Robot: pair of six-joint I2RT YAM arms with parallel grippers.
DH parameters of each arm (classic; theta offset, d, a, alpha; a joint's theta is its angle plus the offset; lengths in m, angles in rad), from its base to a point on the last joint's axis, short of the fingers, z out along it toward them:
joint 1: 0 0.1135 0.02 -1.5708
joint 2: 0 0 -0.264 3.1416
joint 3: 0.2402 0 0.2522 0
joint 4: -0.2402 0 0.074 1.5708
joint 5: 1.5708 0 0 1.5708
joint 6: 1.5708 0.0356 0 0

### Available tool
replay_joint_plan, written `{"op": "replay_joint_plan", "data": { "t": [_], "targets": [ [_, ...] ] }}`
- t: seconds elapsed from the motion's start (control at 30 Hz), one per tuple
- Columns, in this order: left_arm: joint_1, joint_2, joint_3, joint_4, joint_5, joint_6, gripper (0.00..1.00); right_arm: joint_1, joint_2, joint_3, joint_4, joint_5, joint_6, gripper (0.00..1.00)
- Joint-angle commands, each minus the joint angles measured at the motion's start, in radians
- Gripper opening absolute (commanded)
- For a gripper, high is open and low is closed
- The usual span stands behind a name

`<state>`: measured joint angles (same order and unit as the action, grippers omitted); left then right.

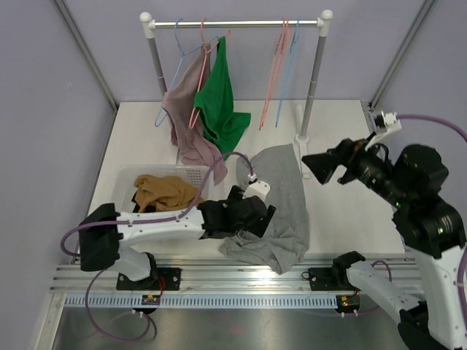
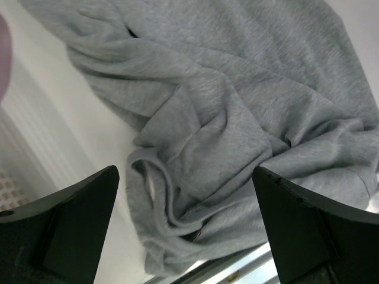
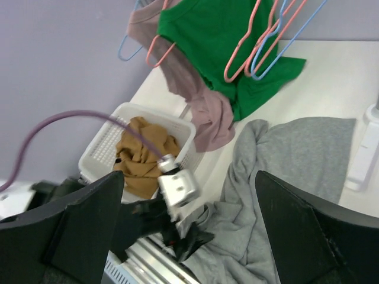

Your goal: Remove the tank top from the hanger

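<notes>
A grey tank top lies crumpled on the white table, off any hanger, spreading from mid-table to the front edge. My left gripper hovers low over its left front folds with its jaws wide open and nothing between them; the left wrist view shows the grey cloth bunched beneath the left gripper. My right gripper is raised above the tank top's right side, open and empty. In the right wrist view the right gripper looks down on the grey cloth. Empty red and blue hangers hang on the rail.
A white rack rail carries a green garment and a mauve one on hangers. A white basket at the left holds a brown garment. The rack's right post stands just behind my right gripper.
</notes>
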<state>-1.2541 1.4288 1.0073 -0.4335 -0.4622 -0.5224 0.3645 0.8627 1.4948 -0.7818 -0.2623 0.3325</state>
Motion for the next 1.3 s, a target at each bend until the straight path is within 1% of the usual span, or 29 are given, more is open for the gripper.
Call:
{"op": "replay_joint_plan", "data": {
  "t": [0.0,0.03,0.07,0.1,0.27,0.3,0.33,0.37,0.4,0.43,0.47,0.6,0.63,0.7,0.73,0.83,0.87,1.0,1.07,1.1,1.17,1.2,1.27],
  "targets": [
    [0.001,0.131,0.1,0.114,0.025,0.022,0.99,-0.004,-0.103,-0.137,0.092,-0.09,0.046,0.99],
    [0.002,0.166,0.115,0.11,0.019,0.025,0.99,-0.002,-0.152,-0.158,0.087,-0.103,0.051,1.0],
    [0.004,0.239,0.147,0.107,0.014,0.022,0.99,-0.004,-0.175,-0.192,0.082,-0.112,0.053,0.99],
    [0.005,0.269,0.158,0.105,0.014,0.018,0.99,-0.004,-0.207,-0.205,0.076,-0.123,0.056,1.0],
    [0.027,0.436,0.185,0.145,0.079,-0.013,0.99,-0.004,-0.269,-0.243,0.027,-0.133,0.046,0.99],
    [0.031,0.455,0.188,0.148,0.104,-0.024,0.93,-0.004,-0.283,-0.242,0.018,-0.138,0.045,0.99],
    [0.035,0.464,0.188,0.147,0.106,-0.03,0.82,-0.004,-0.289,-0.24,0.012,-0.14,0.034,0.99],
    [0.035,0.47,0.186,0.145,0.106,-0.036,0.58,-0.002,-0.295,-0.237,0.009,-0.143,0.033,0.99],
    [0.035,0.455,0.172,0.148,0.099,-0.05,0.39,-0.002,-0.306,-0.234,0.0,-0.14,0.031,1.0],
    [0.035,0.441,0.163,0.148,0.086,-0.057,0.24,-0.004,-0.31,-0.231,-0.004,-0.14,0.025,1.0],
    [0.036,0.418,0.157,0.139,0.073,-0.065,0.0,-0.004,-0.315,-0.226,-0.005,-0.14,0.022,1.0],
    [0.035,0.256,0.148,0.043,-0.053,-0.082,0.0,-0.004,-0.34,-0.229,-0.01,-0.132,0.019,0.99],
    [0.035,0.166,0.149,0.026,-0.075,-0.079,0.0,-0.004,-0.343,-0.231,-0.01,-0.133,0.017,0.99],
    [0.035,0.08,0.162,-0.01,-0.117,-0.064,0.0,-0.004,-0.35,-0.235,-0.01,-0.132,0.017,0.99],
    [0.035,0.009,0.19,-0.055,-0.159,-0.056,0.0,-0.004,-0.352,-0.237,-0.011,-0.129,0.019,1.0],
    [0.036,-0.08,0.249,-0.151,-0.232,-0.013,0.0,-0.004,-0.36,-0.24,-0.011,-0.12,0.016,1.0],
    [0.036,-0.128,0.293,-0.175,-0.251,-0.004,0.0,-0.004,-0.36,-0.238,-0.014,-0.12,0.017,0.99],
    [0.038,-0.197,0.427,-0.319,-0.366,0.059,0.0,-0.004,-0.361,-0.229,-0.031,-0.114,0.01,1.0],
    [0.048,-0.224,0.486,-0.362,-0.406,0.085,0.0,-0.004,-0.363,-0.222,-0.034,-0.106,0.004,0.99],
    [0.054,-0.231,0.548,-0.401,-0.439,0.114,0.0,-0.004,-0.361,-0.22,-0.037,-0.101,0.002,1.0],
    [0.074,-0.243,0.618,-0.433,-0.472,0.146,0.0,-0.004,-0.36,-0.216,-0.04,-0.097,-0.004,1.0],
    [0.081,-0.252,0.69,-0.457,-0.508,0.185,0.0,-0.004,-0.358,-0.215,-0.045,-0.095,-0.004,1.0],
    [0.087,-0.257,0.752,-0.471,-0.545,0.222,0.0,-0.002,-0.357,-0.215,-0.045,-0.094,-0.007,1.0]
  ]
}}
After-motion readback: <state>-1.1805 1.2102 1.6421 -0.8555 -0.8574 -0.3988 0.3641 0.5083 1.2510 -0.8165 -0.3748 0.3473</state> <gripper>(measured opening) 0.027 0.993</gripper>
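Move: The grey tank top lies spread on the table under the left hand, its middle about 4 cm to the right, 2 cm ahead and 12 cm below. The basket with the brown tank top is some 26 cm to the left, 5 cm farther out and 9 cm below. The hanging green tank top is roughly 24 cm ahead, 9 cm left and a little higher. From the right hand, the grey tank top is about 13 cm left, level fore and aft, some 42 cm below. Down and to the right the open left hand dives, about 11 cm, onto the grey tank top, and pinches its cloth shut between the fingers. It then lifts fast, nearly 40 cm, swinging left and slightly forward while the fingers tip up some 30 degrees, keeping their grip. The right hand, open and empty, backs away from the hangers about 8 cm, sinking a little. ##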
